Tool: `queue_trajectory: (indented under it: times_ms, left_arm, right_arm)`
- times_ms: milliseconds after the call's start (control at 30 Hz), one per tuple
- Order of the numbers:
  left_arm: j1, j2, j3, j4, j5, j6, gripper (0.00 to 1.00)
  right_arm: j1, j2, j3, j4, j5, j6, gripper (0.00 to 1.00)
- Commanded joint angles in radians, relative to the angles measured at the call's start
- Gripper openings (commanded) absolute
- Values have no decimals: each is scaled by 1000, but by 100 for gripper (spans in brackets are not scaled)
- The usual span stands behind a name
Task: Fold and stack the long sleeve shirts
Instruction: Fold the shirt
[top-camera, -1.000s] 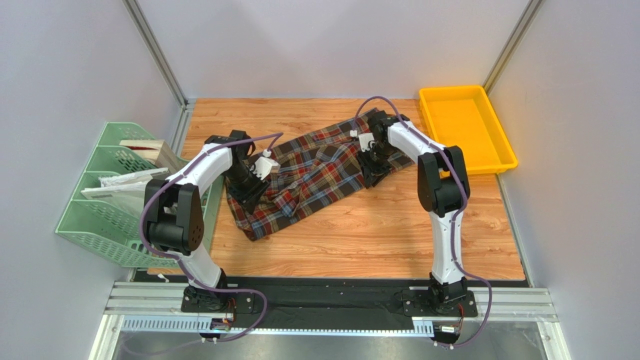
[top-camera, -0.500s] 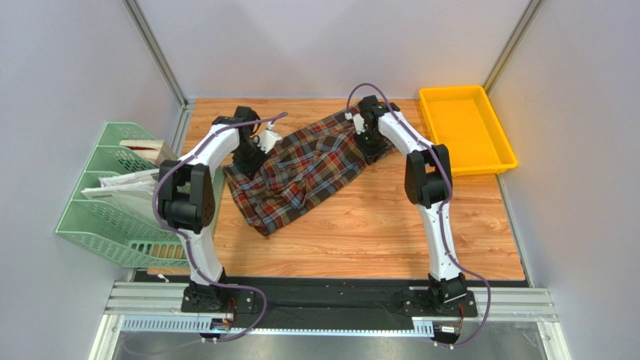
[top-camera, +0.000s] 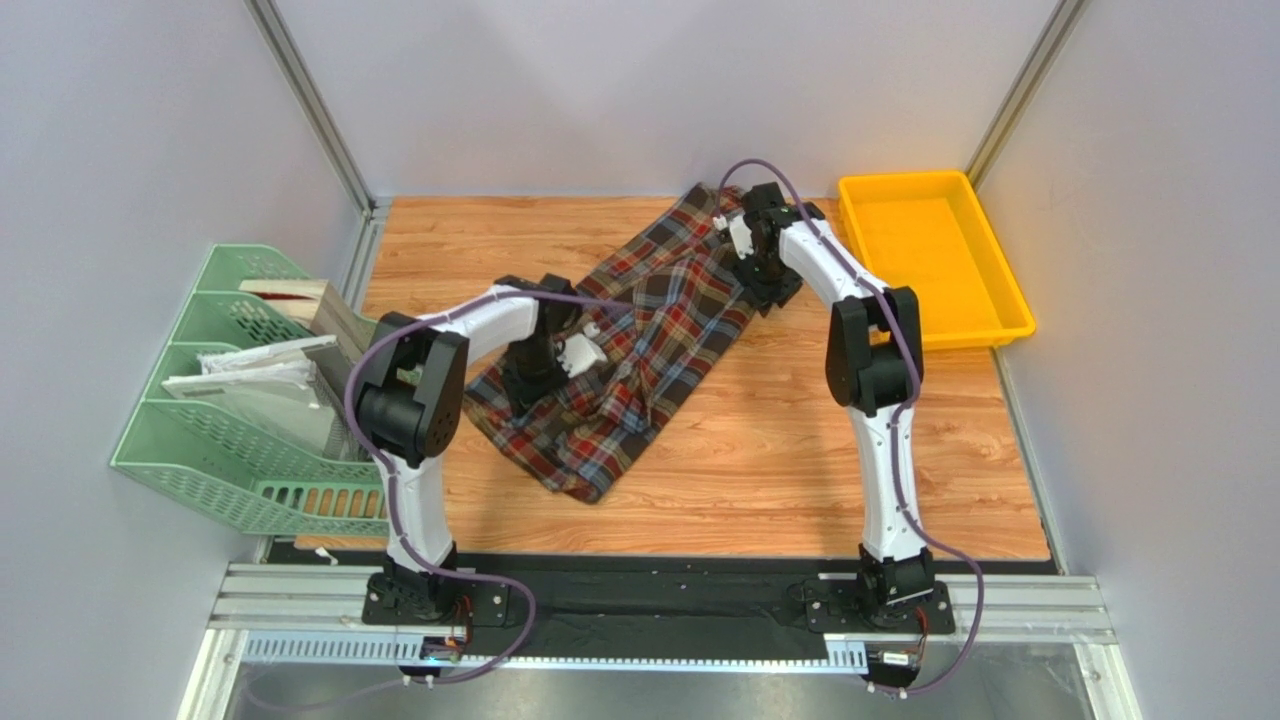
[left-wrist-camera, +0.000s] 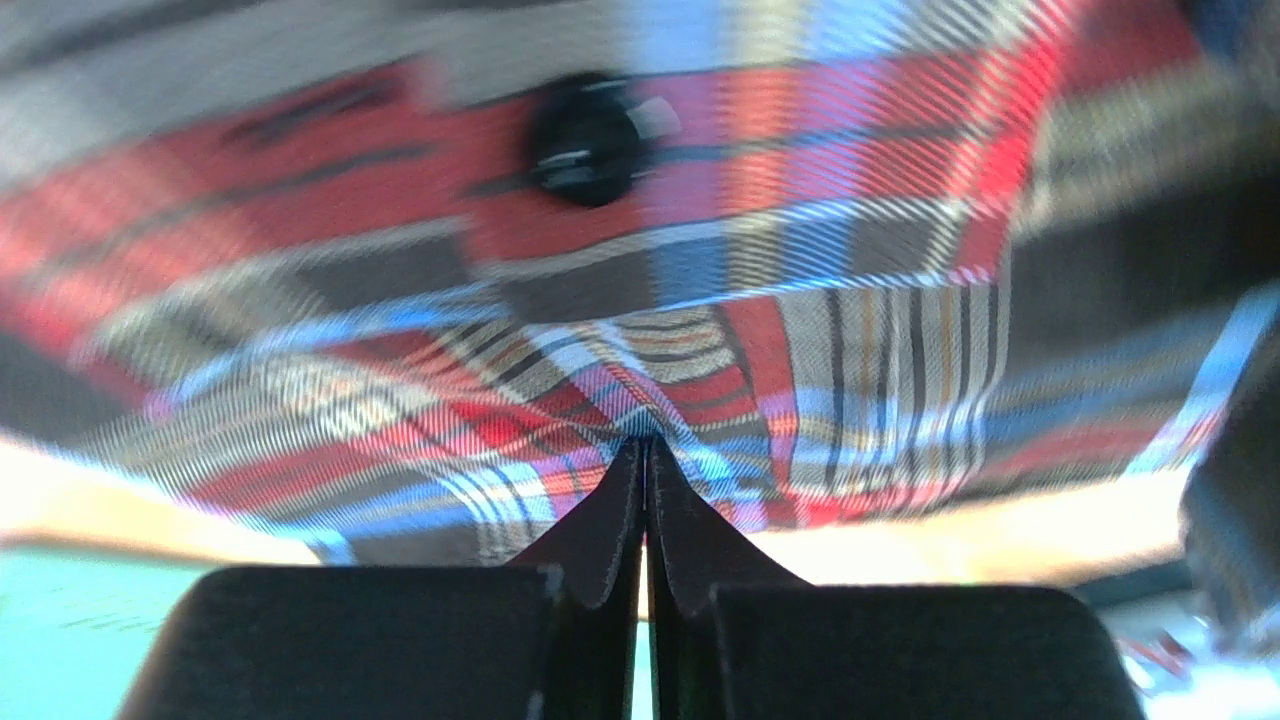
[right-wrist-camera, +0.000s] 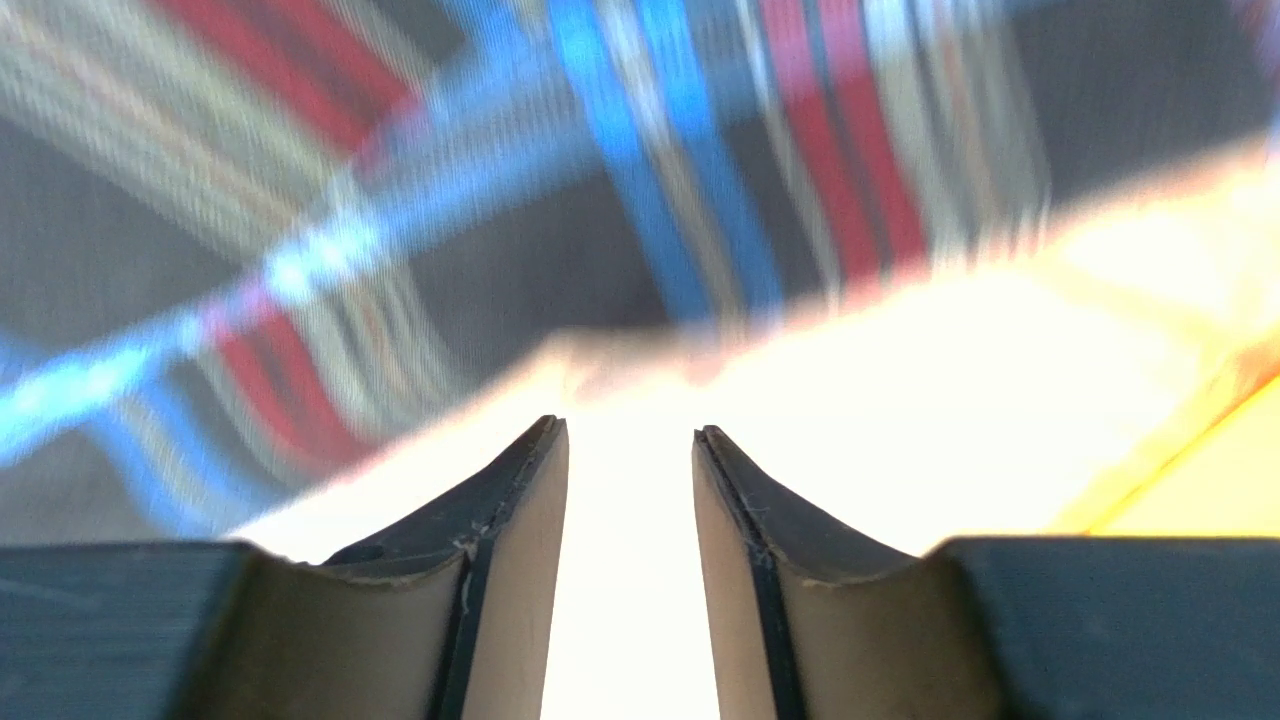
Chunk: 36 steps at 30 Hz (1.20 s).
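The plaid long sleeve shirt (top-camera: 661, 308) lies crumpled in a diagonal band across the wooden table (top-camera: 781, 465). My left gripper (top-camera: 534, 387) sits on its near left part. In the left wrist view that gripper (left-wrist-camera: 646, 443) is shut on a pinched ridge of the shirt (left-wrist-camera: 781, 360), with a dark button (left-wrist-camera: 589, 138) above it. My right gripper (top-camera: 766, 282) is at the shirt's far right edge. In the right wrist view it (right-wrist-camera: 631, 435) is open over bare table with nothing between its fingers, and the shirt (right-wrist-camera: 451, 180) lies just beyond the tips.
A yellow tray (top-camera: 932, 255) sits at the far right, and its edge (right-wrist-camera: 1202, 495) shows in the right wrist view. A green wire rack (top-camera: 226, 405) holding papers and a box stands along the left side. Grey walls close in the table.
My left gripper dropped onto the shirt's left part and shut on the cloth. The shirt's near end shifted toward the front. My right gripper widened a little at the far edge.
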<state>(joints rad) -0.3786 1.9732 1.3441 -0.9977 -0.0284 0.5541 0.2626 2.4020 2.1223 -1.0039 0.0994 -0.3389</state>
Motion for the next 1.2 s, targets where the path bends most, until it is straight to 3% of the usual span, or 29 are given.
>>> queue_trajectory:
  times_ms: [0,100,200,267,333,400,433,500,567,700,900,1033,1167]
  left_arm:
    - [-117,-43,-92,-111,187,-108,1]
    - [-195,-60,-88,-150,356,-187,0]
    - [-206,-135,-92,-110,459,-268,7]
    - [-162,-200,-98,-67,519,-282,16]
    - [-103,-318,-126,-33,666,-305,28]
    - [-97,-435,-170,30,761,-331,36]
    - [-106,-470,-186,57,774,-385,45]
    - [-118,-540,-236,148,795,-445,49]
    - [-121,-566,-273,223,805,-516,50]
    - [-121,-620,-368,307,757,-585,50]
    - [-120,-714,-483,462,713,-736,51]
    - [-121,-738,-539,522,717,-767,51]
    - [-118,-770,-569,542,693,-760,51]
  right_arm:
    - [-19,-245,-108,-13,-86,-15,42]
    - [-23,-317,-192,-74,-208,-2,42]
    - [-25,-430,-323,-111,-381,26,42]
    - [-25,-541,-459,-96,-528,60,42]
    - [-23,-605,-537,-78,-608,83,42]
    - [-22,-673,-614,-71,-714,116,42]
    - [-19,-693,-634,-46,-745,135,41]
    - [6,-742,-682,-6,-791,199,43]
    - [39,-754,-687,54,-796,263,47]
    - [168,-672,-607,80,-730,333,64]
    - [291,-538,-552,88,-575,393,63]
    - [334,-495,-538,71,-523,344,62]
    - [389,-582,-683,134,-445,240,68]
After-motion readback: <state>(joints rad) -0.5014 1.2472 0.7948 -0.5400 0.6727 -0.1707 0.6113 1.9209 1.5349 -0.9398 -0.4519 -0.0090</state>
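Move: The folded shirt's near corner lies about 12 cm right and 15 cm back of the left hand, at table height; that hand is already shut low on the cloth near its left edge. The bunched sleeve is some 16 cm to its right, about level with it front to back. From the right hand, that sleeve is roughly 20 cm back and 26 cm left, slightly lower; the far corner is 20 cm ahead and 11 cm left, and the yellow bin 8 cm ahead, 30 cm right. The shirt's near end is dragged back and right about 10 cm each way by the left hand's shut fingers; they then open and rise some 10 cm, swinging about 50 degrees to point rightward. The open right hand lifts clear by the far end, arcs back and left roughly 22 by 18 cm over the shirt, tips leaning left, opens wider and dips towards the bunched sleeve. ##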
